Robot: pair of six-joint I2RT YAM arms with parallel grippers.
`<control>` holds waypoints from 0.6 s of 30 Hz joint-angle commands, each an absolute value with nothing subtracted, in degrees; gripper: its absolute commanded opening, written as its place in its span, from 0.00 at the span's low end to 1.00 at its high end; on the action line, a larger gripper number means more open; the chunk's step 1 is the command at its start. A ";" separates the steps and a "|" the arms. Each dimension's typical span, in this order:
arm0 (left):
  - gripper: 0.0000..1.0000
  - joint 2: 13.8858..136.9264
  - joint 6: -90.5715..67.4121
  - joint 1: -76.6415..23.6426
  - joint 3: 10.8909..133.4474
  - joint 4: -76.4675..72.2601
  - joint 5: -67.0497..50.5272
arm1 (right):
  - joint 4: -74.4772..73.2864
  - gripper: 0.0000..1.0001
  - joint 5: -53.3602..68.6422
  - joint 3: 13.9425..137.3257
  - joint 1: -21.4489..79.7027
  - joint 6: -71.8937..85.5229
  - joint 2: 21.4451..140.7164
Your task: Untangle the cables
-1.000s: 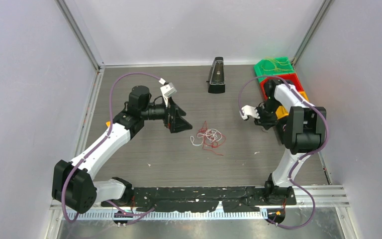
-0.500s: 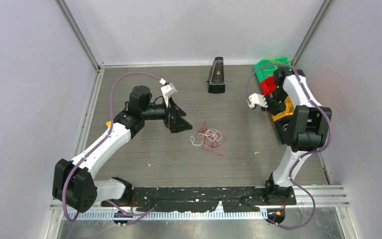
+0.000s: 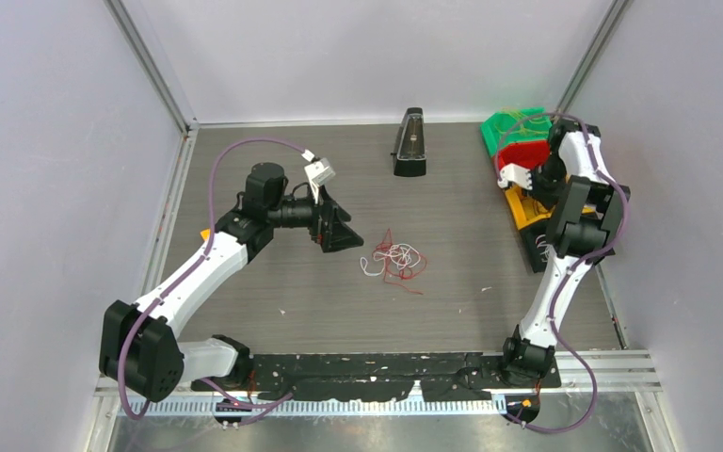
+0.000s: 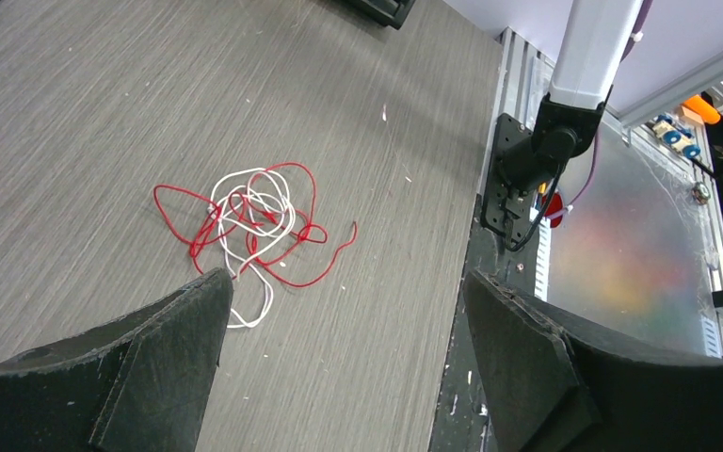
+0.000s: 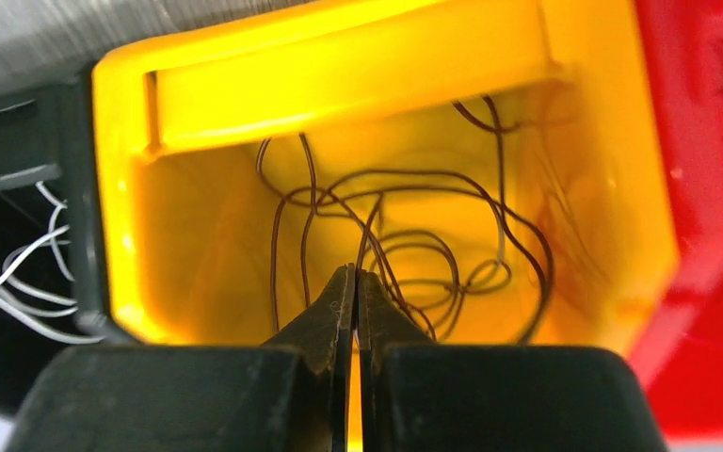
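Note:
A small tangle of red and white cables (image 3: 395,259) (image 4: 254,212) lies on the grey table, near its middle. My left gripper (image 3: 339,226) (image 4: 344,282) hovers just left of the tangle, open wide with nothing between its fingers. My right gripper (image 3: 531,183) (image 5: 356,273) hangs over the yellow bin (image 5: 339,56) at the right edge. It is shut, and a thin dark brown cable (image 5: 369,226) runs from its tips down into the loops of brown cables (image 5: 452,273) on the bin floor.
Along the right edge stand a green bin (image 3: 513,127), a red bin (image 3: 525,153) (image 5: 706,188), the yellow bin (image 3: 525,212) and a black bin (image 3: 537,252) holding white cables (image 5: 28,273). A black wedge-shaped object (image 3: 409,141) stands at the back centre.
My right arm swung from the table beside the bins back and right to over the yellow bin, its jaws closing on the way. Left arm and tangle have not moved.

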State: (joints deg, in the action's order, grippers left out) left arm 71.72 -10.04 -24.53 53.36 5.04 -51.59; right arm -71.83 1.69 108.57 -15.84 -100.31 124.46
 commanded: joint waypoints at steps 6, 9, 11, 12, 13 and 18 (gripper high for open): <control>0.96 69.92 -7.55 -23.99 55.15 8.30 -49.90 | -74.87 0.36 6.15 110.93 -15.29 -97.74 122.97; 0.97 69.65 -8.09 -24.02 54.60 7.17 -49.21 | -77.14 0.51 9.73 110.96 -15.00 -97.24 118.35; 0.98 69.88 -8.69 -23.97 54.54 6.47 -48.54 | -79.25 0.55 12.30 111.25 -14.67 -96.91 115.99; 0.98 70.09 -8.85 -23.97 54.60 6.12 -48.13 | -80.70 0.56 13.91 111.22 -14.50 -96.84 115.12; 0.98 70.33 -9.06 -23.99 54.58 5.95 -47.49 | -82.23 0.58 14.60 111.07 -14.15 -96.61 113.68; 0.99 71.61 -12.42 -23.96 52.76 3.02 -42.22 | -84.53 0.70 22.75 107.18 -9.90 -91.77 106.96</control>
State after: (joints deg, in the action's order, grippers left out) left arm 71.55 -9.43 -24.25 53.34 7.29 -46.61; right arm -79.83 13.74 108.55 -13.32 -95.85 114.06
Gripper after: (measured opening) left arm 0.993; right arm 0.674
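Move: The right hand holds the brown cable just above the middle of the yellow bin, whose centre lies about 4 cm below and roughly level with the fingers otherwise. The red bin is some 8 cm farther out and 4 cm left; the black bin some 10 cm back and 4 cm right, both equally low. From the left hand, the yellow bin lies about 47 cm right, 9 cm ahead and 20 cm down. Dipping about 2.5 cm, the right hand lets go of the brown cable, then rises some 9 cm, veering left. ##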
